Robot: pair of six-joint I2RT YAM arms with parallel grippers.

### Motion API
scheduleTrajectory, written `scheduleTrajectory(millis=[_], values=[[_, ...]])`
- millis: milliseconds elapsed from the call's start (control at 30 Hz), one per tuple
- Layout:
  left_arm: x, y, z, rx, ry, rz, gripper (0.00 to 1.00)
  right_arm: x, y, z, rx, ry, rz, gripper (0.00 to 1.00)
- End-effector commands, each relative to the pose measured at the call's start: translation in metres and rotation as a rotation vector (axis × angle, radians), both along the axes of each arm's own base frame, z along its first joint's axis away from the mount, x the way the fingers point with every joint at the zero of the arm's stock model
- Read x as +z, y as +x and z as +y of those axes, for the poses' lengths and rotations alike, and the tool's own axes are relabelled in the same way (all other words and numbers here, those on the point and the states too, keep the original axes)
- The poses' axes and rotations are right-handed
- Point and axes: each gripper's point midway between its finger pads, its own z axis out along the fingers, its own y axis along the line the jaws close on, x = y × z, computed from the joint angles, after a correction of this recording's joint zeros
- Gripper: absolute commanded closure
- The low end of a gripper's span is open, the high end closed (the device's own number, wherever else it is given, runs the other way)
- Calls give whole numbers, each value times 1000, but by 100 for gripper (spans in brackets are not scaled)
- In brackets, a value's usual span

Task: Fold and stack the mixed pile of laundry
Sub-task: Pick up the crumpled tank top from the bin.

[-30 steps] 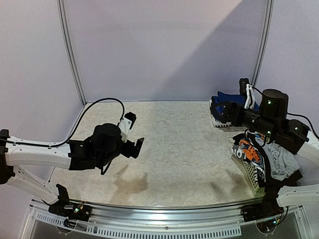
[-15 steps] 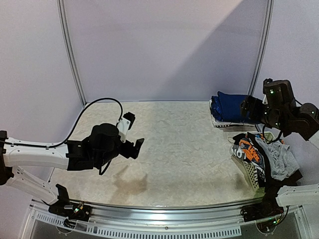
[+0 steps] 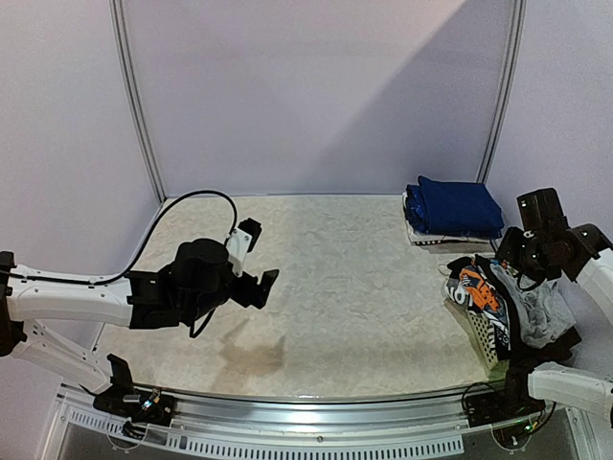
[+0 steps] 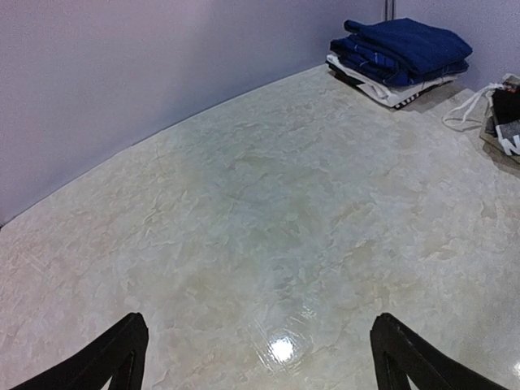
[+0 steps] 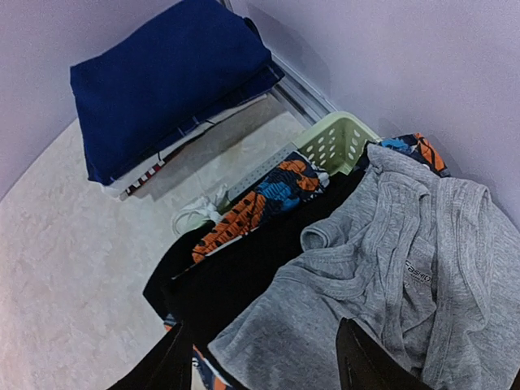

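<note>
The mixed laundry pile (image 3: 512, 307) fills a basket at the right edge. On top lies a grey shirt (image 5: 390, 276), beside a black garment (image 5: 236, 276) and an orange-black printed piece (image 5: 260, 203). A folded stack with navy blue pieces (image 3: 455, 206) on top sits at the back right, and the left wrist view shows this navy stack (image 4: 402, 49) too. My right gripper (image 5: 264, 361) hovers over the pile, fingers apart, straddling the grey shirt's edge and the black cloth below without gripping. My left gripper (image 4: 260, 357) hangs open above bare table at the left.
The pale green lattice basket (image 5: 341, 138) stands at the table's right edge by the wall. A white drawstring (image 5: 195, 215) trails from the pile onto the table. Marbled tabletop (image 3: 354, 278) spreads between the arms. Purple walls close off the back and sides.
My right arm has swung away from the folded navy stack and come down over the basket pile, its fingers drawing somewhat closer together. The left arm has hardly moved.
</note>
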Motion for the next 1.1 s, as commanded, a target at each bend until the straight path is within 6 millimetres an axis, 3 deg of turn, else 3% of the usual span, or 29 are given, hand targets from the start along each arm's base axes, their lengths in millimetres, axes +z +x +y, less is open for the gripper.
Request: scheduleTrajectory(millis=[0,133,333,667,800,933,1067], values=[[-9,2,3,7,4,21,3,-13,5,2,27,67,-2,41],[-11,3,2,6,9,24,3,-28,12,2,44,123,5,49],[-16,4,-2,0,18,32,3,-37,19,-6,38,162,5,51],[-18,4,1,9,30,35,3,-56,29,2,77,219,32,62],[-18,4,1,11,35,32,3,-59,27,3,81,228,33,76],[-18,5,1,12,38,30,3,-64,25,4,81,234,49,97],[-18,5,1,12,37,29,3,-51,23,4,94,225,21,100]])
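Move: The black garment in the bin, seemingly the tank top, has its exposed part about 3 cm ahead of the right hand, 1 cm left and 8 cm below. The gray garment lies some 7 cm to the hand's right and 3 cm back, the patterned cloth about 4 cm ahead and 4 cm left, the blue stack 15 cm ahead and 9 cm left. From the left hand, the black garment is roughly 36 cm right and 2 cm ahead, 5 cm lower. Right hand sinks about 6 cm, easing 2.5 cm forward, and shuts its half-open fingers at the black garment. ##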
